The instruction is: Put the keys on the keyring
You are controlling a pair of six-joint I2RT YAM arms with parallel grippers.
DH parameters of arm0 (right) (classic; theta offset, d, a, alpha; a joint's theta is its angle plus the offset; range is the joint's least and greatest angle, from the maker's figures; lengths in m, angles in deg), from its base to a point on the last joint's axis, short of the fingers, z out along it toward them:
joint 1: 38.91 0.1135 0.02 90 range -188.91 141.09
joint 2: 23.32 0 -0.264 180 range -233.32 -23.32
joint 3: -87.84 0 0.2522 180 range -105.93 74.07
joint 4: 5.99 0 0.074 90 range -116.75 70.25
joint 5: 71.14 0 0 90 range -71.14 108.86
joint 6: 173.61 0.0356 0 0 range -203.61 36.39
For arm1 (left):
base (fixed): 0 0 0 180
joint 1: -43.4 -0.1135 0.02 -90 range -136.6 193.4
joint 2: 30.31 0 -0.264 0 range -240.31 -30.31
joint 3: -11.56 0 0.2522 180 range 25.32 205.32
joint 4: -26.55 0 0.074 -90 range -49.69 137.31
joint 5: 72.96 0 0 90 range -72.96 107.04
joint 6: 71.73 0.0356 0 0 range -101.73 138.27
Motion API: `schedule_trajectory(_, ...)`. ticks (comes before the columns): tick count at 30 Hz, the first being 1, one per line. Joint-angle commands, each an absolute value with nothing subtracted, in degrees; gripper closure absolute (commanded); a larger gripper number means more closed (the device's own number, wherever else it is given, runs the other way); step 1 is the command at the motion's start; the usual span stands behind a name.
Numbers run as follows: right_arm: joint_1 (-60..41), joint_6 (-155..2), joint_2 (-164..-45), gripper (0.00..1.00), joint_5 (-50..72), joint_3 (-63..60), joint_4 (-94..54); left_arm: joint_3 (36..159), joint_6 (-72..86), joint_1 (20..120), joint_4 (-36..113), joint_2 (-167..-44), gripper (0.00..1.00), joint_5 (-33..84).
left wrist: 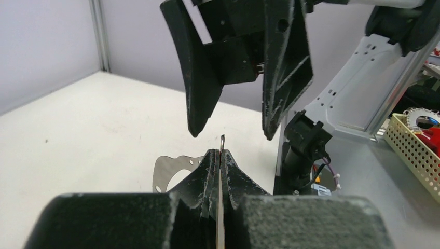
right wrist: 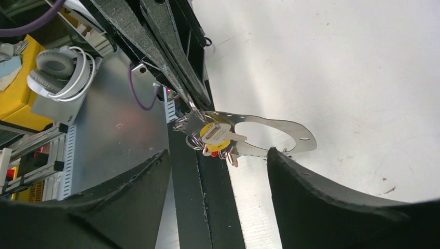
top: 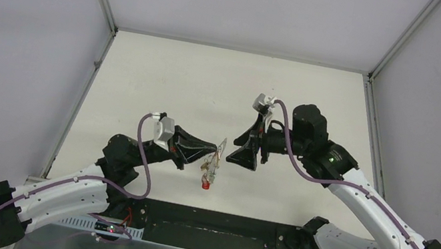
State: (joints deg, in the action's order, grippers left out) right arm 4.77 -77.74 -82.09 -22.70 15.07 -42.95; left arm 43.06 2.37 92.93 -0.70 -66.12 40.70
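My left gripper is shut on the keyring, a thin metal loop that the left wrist view shows edge-on, its tip poking out past the fingertips. Several keys hang bunched from it on small rings, with a yellow tag and a red tag showing. My right gripper faces the left one from the right, a short gap away. Its jaws stand wide apart and nothing lies between them.
A flat grey metal plate with a large cut-out hangs with the keys from the keyring, clear of the table. The black base rail runs along the near edge. A yellow basket and white headphones lie beyond the table.
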Motion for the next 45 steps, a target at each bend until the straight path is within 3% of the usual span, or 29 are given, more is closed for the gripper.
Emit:
schedule_trajectory(1, 4.68, -78.18, -80.71, 0.28, -18.74, 16.01, -42.34, 48.66, 2.66, 93.17, 6.19, -66.81, 1.00, 37.65)
schedule_trajectory(9, 4.38, -77.37, -78.45, 0.18, -13.87, 17.93, -42.34, 54.83, 3.91, 93.23, 20.51, -73.28, 1.00, 37.15)
schedule_trajectory(22, 3.81, -75.90, -78.11, 0.10, -14.11, 19.29, -41.13, 55.63, 3.18, 93.23, 17.32, -85.61, 1.00, 33.19)
schedule_trajectory(35, 3.04, -74.68, -78.52, 0.06, -16.29, 20.34, -39.33, 50.67, 3.06, 93.19, 30.09, -78.90, 1.00, 20.92)
schedule_trajectory(38, 2.72, -74.40, -78.74, 0.05, -16.36, 20.44, -38.99, 49.88, 2.51, 93.21, 34.18, -76.07, 0.87, 18.42)
schedule_trajectory(45, 1.56, -73.27, -79.62, 0.01, -17.65, 21.05, -35.76, 50.11, 1.63, 93.18, 43.40, -69.54, 0.34, 13.49)
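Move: The keyring, a metal plate with the keys strung on it, already hangs from my closed left fingers. The bare table where it will go is about 13 cm ahead of that hand, 3 cm right and some 29 cm below. My open right hand stands about 5 cm to the right and level front to back, 2 cm lower. From my right hand, the hanging keyring is some 4 cm left, 2 cm ahead and 6 cm below. I lower the keyring about 13 cm towards the table with my left hand while reaching some 6 cm forward, first drifting right, then swinging back left. The wrist turns about 45 degrees, until the raised fingers point slightly down, forward and right, and near the bottom they open and let go of the keyring. My right hand opens wider and eases a few centimetres down and forward, and a little right. ##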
